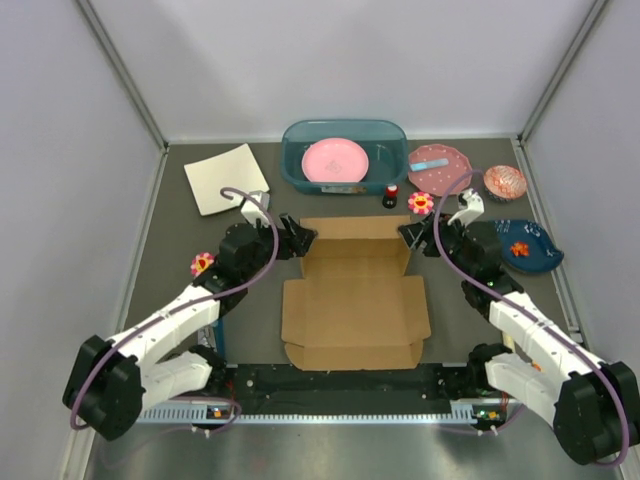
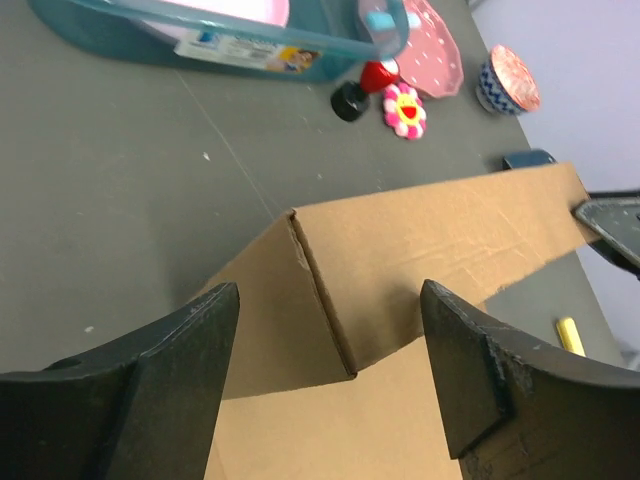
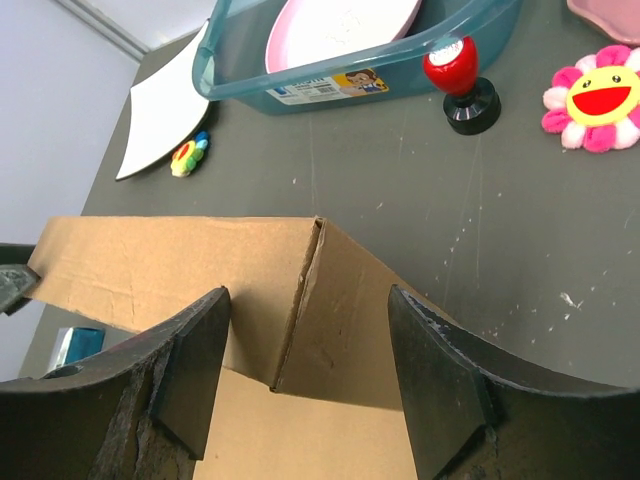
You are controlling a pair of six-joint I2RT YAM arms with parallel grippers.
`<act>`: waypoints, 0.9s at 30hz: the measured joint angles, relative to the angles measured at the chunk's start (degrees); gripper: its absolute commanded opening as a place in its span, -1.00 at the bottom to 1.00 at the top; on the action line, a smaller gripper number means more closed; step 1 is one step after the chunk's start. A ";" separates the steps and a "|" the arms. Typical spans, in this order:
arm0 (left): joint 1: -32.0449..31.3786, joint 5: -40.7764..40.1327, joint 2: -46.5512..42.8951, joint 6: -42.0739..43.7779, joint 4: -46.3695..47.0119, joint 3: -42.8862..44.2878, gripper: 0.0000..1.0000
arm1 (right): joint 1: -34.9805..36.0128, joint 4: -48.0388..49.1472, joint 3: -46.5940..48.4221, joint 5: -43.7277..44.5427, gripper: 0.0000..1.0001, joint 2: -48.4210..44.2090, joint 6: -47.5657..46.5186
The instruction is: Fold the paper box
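Note:
The brown cardboard paper box (image 1: 355, 300) lies in the middle of the table, its back wall and two side flaps raised. My left gripper (image 1: 300, 238) is open at the box's back left corner (image 2: 320, 280), its fingers (image 2: 180, 370) straddling the corner fold. My right gripper (image 1: 410, 236) is open at the back right corner (image 3: 300, 300), its fingers (image 3: 440, 380) either side of that fold. Neither holds anything.
A teal tub (image 1: 345, 157) with a pink plate stands behind the box. A cream-white square sheet (image 1: 226, 178) lies at back left. A red-topped stamp (image 1: 390, 195), flower toys (image 1: 421, 203), a pink plate (image 1: 438, 168), a small bowl (image 1: 504, 182) and a blue dish (image 1: 528, 247) are at right.

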 measured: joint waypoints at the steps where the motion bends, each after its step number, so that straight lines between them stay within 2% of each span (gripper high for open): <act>1: 0.44 1.70 0.85 -0.33 0.17 -0.02 0.46 | 0.00 -0.13 0.00 0.00 0.27 -0.13 0.00; 8: 2.12 7.21 3.39 -2.01 3.50 -0.59 0.13 | 0.00 -0.33 -0.17 0.02 0.27 -0.31 -0.02; 17: 3.06 8.35 5.11 -3.06 9.42 -2.60 0.09 | -0.04 -2.64 -0.44 0.57 0.45 -1.99 0.00; 22: 3.15 9.09 5.62 -3.15 10.64 -2.91 0.09 | -0.04 -7.54 3.10 0.59 0.43 -2.27 0.00; 27: 3.17 9.49 6.10 -3.13 11.19 -2.91 0.09 | -0.04 -7.72 5.95 -0.13 0.33 -1.33 0.00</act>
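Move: The raised far wall's left upper corner stands between the left hand's open fingertips, about 1 cm ahead, 1 cm right and 1 cm below the hand point. A multicoloured toy lies roughly 10 cm ahead and 11 cm left, some 11 cm down. The wall's right upper corner is between the right hand's fingers, about 1 cm ahead, 1 cm left and 1 cm below; from there the red-topped knob is about 13 cm ahead, 2 cm left, the pink flower 12 cm ahead, 5 cm right, both some 10 cm down. The wall's left corner is taken between the left fingers, which close by about a quarter of their range while the hand eases just over 1 cm right and as far down, turning some 5 degrees clockwise, then holds there. At the right corner the other hand creeps slightly back, fingers widening a little, then rises about 2.5 cm late on, sliding up along the cardboard. ##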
